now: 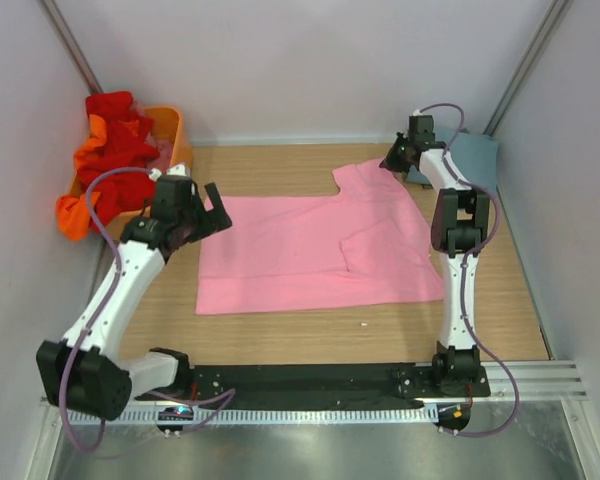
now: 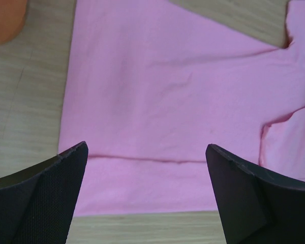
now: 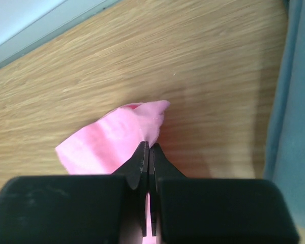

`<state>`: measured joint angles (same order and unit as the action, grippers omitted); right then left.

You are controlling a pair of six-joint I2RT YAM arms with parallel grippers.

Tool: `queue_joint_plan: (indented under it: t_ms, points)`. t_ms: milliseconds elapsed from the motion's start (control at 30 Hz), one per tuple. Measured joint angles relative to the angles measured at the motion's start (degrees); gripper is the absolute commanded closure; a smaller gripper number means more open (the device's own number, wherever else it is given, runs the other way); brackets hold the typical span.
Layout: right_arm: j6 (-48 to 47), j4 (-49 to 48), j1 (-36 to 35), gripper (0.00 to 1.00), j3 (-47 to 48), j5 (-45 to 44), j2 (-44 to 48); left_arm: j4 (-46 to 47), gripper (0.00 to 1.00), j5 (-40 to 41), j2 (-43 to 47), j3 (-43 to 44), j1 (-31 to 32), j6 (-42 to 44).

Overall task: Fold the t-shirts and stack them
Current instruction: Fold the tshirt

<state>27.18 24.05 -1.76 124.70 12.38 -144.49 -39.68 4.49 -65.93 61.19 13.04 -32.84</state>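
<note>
A light pink t-shirt [image 1: 310, 245] lies spread on the wooden table, its sleeve reaching toward the far right. My right gripper [image 1: 392, 160] is shut on the tip of that sleeve [image 3: 122, 137], pink cloth pinched between the jaws. My left gripper [image 1: 218, 208] hovers open over the shirt's left edge [image 2: 157, 101], nothing between its wide-apart fingers [image 2: 51, 188]. A grey-blue t-shirt [image 1: 475, 155] lies at the far right behind the right arm, seen as a blue strip [image 3: 295, 101] in the right wrist view. Red and orange t-shirts [image 1: 110, 140] are piled in the basket.
The orange plastic basket [image 1: 175, 130] stands at the far left corner, an orange shirt [image 1: 72, 215] hanging over its side. White walls enclose the table on three sides. A black rail [image 1: 310, 380] runs along the near edge between the arm bases.
</note>
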Motion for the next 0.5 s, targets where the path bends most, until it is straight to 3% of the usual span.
queue_joint_plan:
  t_ms: [200, 500]
  points:
    - [-1.4, 2.6, -0.4, 0.99, -2.4, -1.0, 6.9, 6.8, 0.01, 0.5, -13.7, 10.4, 0.0, -0.9]
    - [-3.3, 5.2, -0.7, 0.99, -5.7, -6.2, 15.0, 2.8, 0.03, 5.6, -36.0, 31.4, 0.0, 2.4]
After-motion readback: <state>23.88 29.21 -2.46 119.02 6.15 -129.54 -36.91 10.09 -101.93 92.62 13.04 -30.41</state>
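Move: Ahead of the open left hand, about 19 cm out, 7 cm to its left and 17 cm below, lies the pink shirt's far left corner. The orange basket stands some 21 cm ahead of that hand and 27 cm to its left, its middle around 9 cm below. The right fingers already hold the shirt's far right tip; from them the folded flap is about 24 cm straight back and 2 cm lower, the grey-blue stack roughly 20 cm right, level with them. Lifting the pinched far right tip of the shirt about 10 cm, the right hand also eases back some 3 cm, its grip kept shut. Meanwhile the left hand sweeps about 16 cm forward over the shirt's left side towards the far left corner, fingers wide open and still well above the cloth. ##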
